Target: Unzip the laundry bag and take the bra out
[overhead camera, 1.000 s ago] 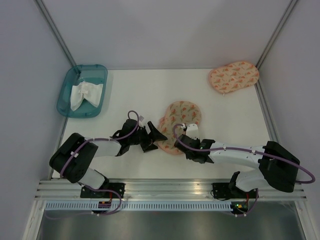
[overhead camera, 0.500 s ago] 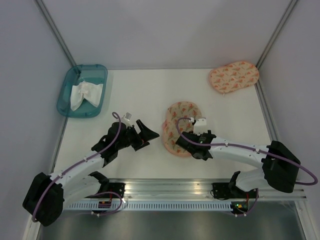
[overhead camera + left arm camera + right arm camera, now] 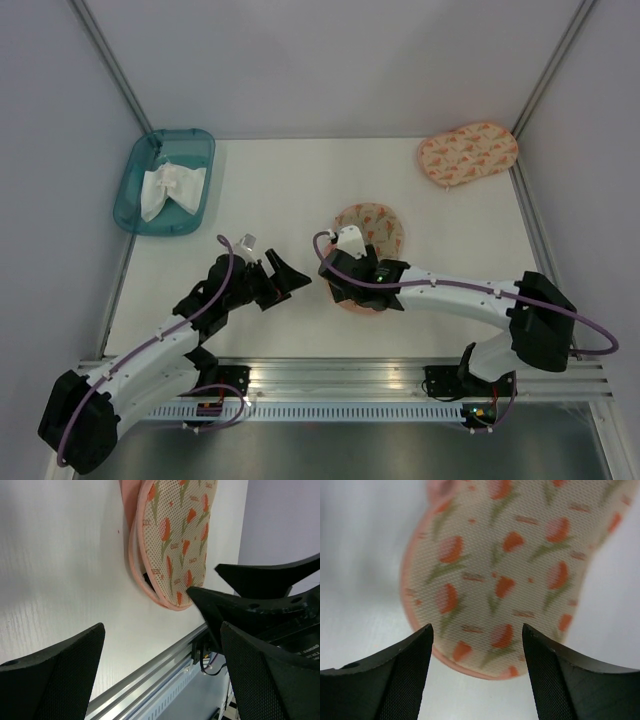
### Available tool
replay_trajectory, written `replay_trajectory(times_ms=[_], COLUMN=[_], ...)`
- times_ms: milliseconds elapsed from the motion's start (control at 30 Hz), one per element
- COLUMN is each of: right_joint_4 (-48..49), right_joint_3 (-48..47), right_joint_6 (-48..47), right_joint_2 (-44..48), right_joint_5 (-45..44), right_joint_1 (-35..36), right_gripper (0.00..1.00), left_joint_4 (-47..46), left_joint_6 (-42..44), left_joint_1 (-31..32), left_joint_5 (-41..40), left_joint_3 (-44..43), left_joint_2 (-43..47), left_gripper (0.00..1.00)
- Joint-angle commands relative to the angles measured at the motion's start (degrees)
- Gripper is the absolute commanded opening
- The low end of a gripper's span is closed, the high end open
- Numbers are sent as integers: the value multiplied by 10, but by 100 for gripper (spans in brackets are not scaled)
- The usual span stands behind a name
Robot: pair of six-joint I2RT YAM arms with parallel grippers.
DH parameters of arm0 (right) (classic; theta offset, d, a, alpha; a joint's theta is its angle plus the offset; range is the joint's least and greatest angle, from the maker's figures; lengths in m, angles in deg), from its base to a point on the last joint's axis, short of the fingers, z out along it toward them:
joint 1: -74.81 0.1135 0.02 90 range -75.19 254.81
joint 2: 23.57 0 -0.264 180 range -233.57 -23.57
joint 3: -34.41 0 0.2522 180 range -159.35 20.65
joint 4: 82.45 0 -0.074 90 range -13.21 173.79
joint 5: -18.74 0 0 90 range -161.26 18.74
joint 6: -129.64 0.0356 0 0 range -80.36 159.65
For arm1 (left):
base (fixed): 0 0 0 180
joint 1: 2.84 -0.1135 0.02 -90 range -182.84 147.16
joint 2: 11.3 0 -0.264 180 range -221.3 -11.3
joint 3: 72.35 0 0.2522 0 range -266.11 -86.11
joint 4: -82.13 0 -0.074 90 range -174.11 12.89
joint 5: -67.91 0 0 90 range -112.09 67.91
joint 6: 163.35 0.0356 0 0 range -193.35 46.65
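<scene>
The laundry bag (image 3: 372, 228) lies flat mid-table, pale peach with orange-red print. My right gripper (image 3: 342, 283) hovers open over its near-left end and hides that end from above. In the right wrist view the bag (image 3: 510, 570) fills the frame above the open gripper (image 3: 476, 632), which holds nothing. My left gripper (image 3: 294, 274) is open and empty just left of the bag. In the left wrist view the bag (image 3: 175, 535) lies ahead of the open gripper (image 3: 162, 627). A small dark gap (image 3: 147, 580) shows at its edge seam. The bra is hidden.
A second peach printed pouch (image 3: 467, 152) lies at the back right corner. A teal tray (image 3: 135, 195) at the back left holds a white cloth (image 3: 170, 188). The right arm's black gripper (image 3: 260, 592) crosses the left wrist view. The metal rail (image 3: 340, 375) runs along the near edge.
My right gripper has moved left and back over the bag's near-left end. My left arm swung out left, its gripper drawing away from the bag, still open.
</scene>
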Motion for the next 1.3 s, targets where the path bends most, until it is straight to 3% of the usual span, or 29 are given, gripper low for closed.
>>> replay_trajectory(times_ms=[0, 300, 600, 900, 1033, 1267], right_joint_4=[75, 59, 34, 13, 3, -57], right_joint_3=[-60, -164, -196, -192, -178, -149], right_joint_6=[-72, -85, -77, -62, -51, 10], right_joint_2=[-60, -189, -265, -235, -195, -133], right_joint_5=[60, 29, 3, -50, -88, -161], right_joint_1=[20, 24, 23, 22, 21, 12], right_gripper=[77, 73, 65, 29, 3, 0], left_joint_4=[29, 91, 142, 146, 144, 141], left_joint_6=[8, 0, -17, -11, -8, -3], left_joint_1=[-1, -1, -1, -1, -1, -1], left_joint_5=[-22, -39, -67, -62, -62, -65], left_joint_3=[4, 7, 21, 18, 14, 10], left_joint_2=[39, 135, 221, 201, 194, 186], left_gripper=[100, 100, 100, 100, 100, 100])
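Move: The right hand, open and empty, hovers over the near part of the laundry bag. The upper layer's zip edge lies about 8 cm to its left, 3 cm ahead and 6 cm below. The black bra, barely showing in the gap, is some 4 cm left, level fore and aft and 7 cm below the right hand; the bag's rounded far end is roughly 12 cm ahead and 2 cm right. From the left hand, that zip edge lies about 9 cm right, 4 cm ahead and 8 cm below. The right fingers take a new pinch on the upper layer's zip edge: the hand sweeps left about 9 cm, easing forward and sinking some 6 cm onto the edge. They close there, then raise the edge about 6 cm while drifting back right and slightly forward. The empty left hand, still open, draws about 4 cm left and back, away from the bag. ##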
